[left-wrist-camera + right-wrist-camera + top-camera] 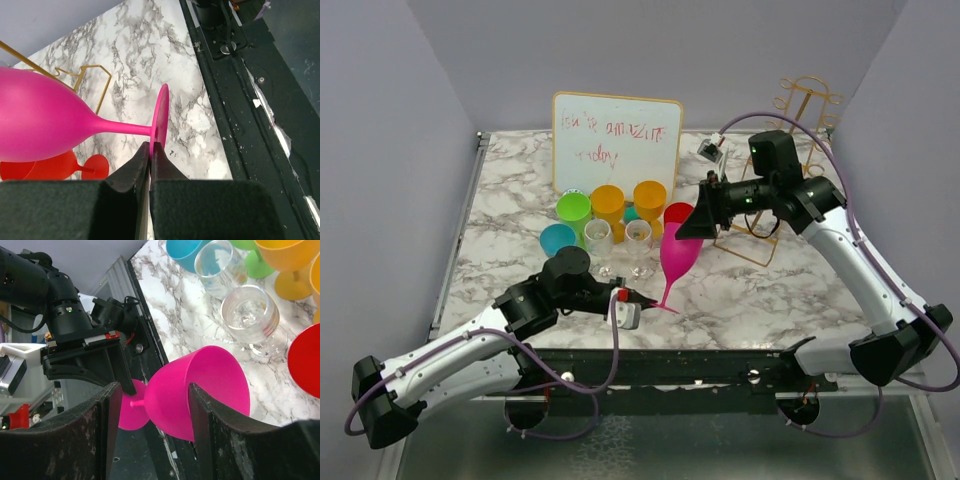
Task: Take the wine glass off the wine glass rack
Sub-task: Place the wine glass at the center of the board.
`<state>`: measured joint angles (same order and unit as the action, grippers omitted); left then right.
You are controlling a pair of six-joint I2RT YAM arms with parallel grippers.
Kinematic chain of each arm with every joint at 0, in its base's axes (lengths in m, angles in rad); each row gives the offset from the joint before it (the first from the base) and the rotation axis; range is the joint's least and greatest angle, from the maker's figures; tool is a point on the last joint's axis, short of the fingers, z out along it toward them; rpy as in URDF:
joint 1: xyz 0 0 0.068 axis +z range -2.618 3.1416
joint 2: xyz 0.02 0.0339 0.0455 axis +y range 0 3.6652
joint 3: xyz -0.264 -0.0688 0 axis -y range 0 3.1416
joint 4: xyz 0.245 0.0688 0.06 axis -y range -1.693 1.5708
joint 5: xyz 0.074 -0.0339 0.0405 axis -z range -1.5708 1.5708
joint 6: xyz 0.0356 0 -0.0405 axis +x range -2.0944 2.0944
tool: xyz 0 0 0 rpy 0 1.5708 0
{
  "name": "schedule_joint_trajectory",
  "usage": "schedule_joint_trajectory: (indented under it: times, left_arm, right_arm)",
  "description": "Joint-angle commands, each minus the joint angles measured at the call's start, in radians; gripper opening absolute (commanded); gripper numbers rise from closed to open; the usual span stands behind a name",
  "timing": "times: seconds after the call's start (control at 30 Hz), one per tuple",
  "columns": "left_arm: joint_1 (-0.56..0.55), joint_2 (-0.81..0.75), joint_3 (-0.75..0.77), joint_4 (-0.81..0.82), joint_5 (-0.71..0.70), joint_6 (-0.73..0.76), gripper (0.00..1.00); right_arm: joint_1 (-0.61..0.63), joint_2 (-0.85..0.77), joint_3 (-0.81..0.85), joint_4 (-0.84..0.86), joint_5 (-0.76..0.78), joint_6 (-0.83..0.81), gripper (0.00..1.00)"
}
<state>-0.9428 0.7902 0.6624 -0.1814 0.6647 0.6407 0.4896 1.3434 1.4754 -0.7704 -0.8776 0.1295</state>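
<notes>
A pink wine glass [678, 255] hangs tilted over the marble table, bowl up toward the right arm. My left gripper [625, 297] is shut on the rim of its round foot [161, 117], and pink shows between the closed fingertips in the left wrist view. My right gripper [154, 390] stands open around the bowl [200, 390]. One finger [200, 410] is at the bowl's rim and the other finger [111, 410] is clear of it with a gap. The gold wire wine glass rack [805, 100] stands at the back right, behind the right arm, with no glass visible on it.
Green [573, 210], orange [607, 203], blue [557, 240], red [677, 213] and clear glasses [638, 237] crowd the table's middle, just left of the pink one. A whiteboard [616, 140] leans behind them. The black front rail [720, 360] runs along the near edge.
</notes>
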Motion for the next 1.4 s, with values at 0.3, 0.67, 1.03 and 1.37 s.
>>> schedule_joint_trajectory:
  times: [0.3, 0.67, 1.03, 1.37]
  left_arm:
    - [-0.004, -0.011, 0.037, -0.03, -0.052, 0.169, 0.0]
    - [-0.004, -0.062, 0.025, -0.031, -0.1, 0.235, 0.0]
    - [-0.004, -0.049, 0.028, -0.059, -0.11, 0.259, 0.0]
    - [-0.004, -0.052, 0.025, -0.071, -0.138, 0.276, 0.0]
  right_arm:
    - [0.0, -0.061, -0.049, 0.011, -0.124, -0.037, 0.58]
    - [0.001, -0.015, -0.012, -0.059, -0.13, -0.028, 0.49]
    - [0.0, -0.015, 0.013, -0.057, -0.256, -0.024, 0.37]
    - [0.0, -0.041, -0.011, -0.049, -0.298, -0.019, 0.13]
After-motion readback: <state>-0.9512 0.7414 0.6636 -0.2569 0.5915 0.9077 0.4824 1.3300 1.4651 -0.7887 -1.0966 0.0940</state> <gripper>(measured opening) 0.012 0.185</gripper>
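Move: The magenta wine glass, already gripped by its foot in the left hand, has its middle about 6 cm back, 3 cm left and 5 cm below the right hand; from the left hand it is 6 cm ahead, 3 cm right and 5 cm up. The red glass stands some 14 cm ahead and 2 cm left of the right hand, the nearer clear glass about 11 cm ahead and 12 cm left, both roughly 22 cm lower. Right hand draws back about 3.5 cm, closing on the magenta bowl's rim; left keeps the foot, rolling 15 degrees. ##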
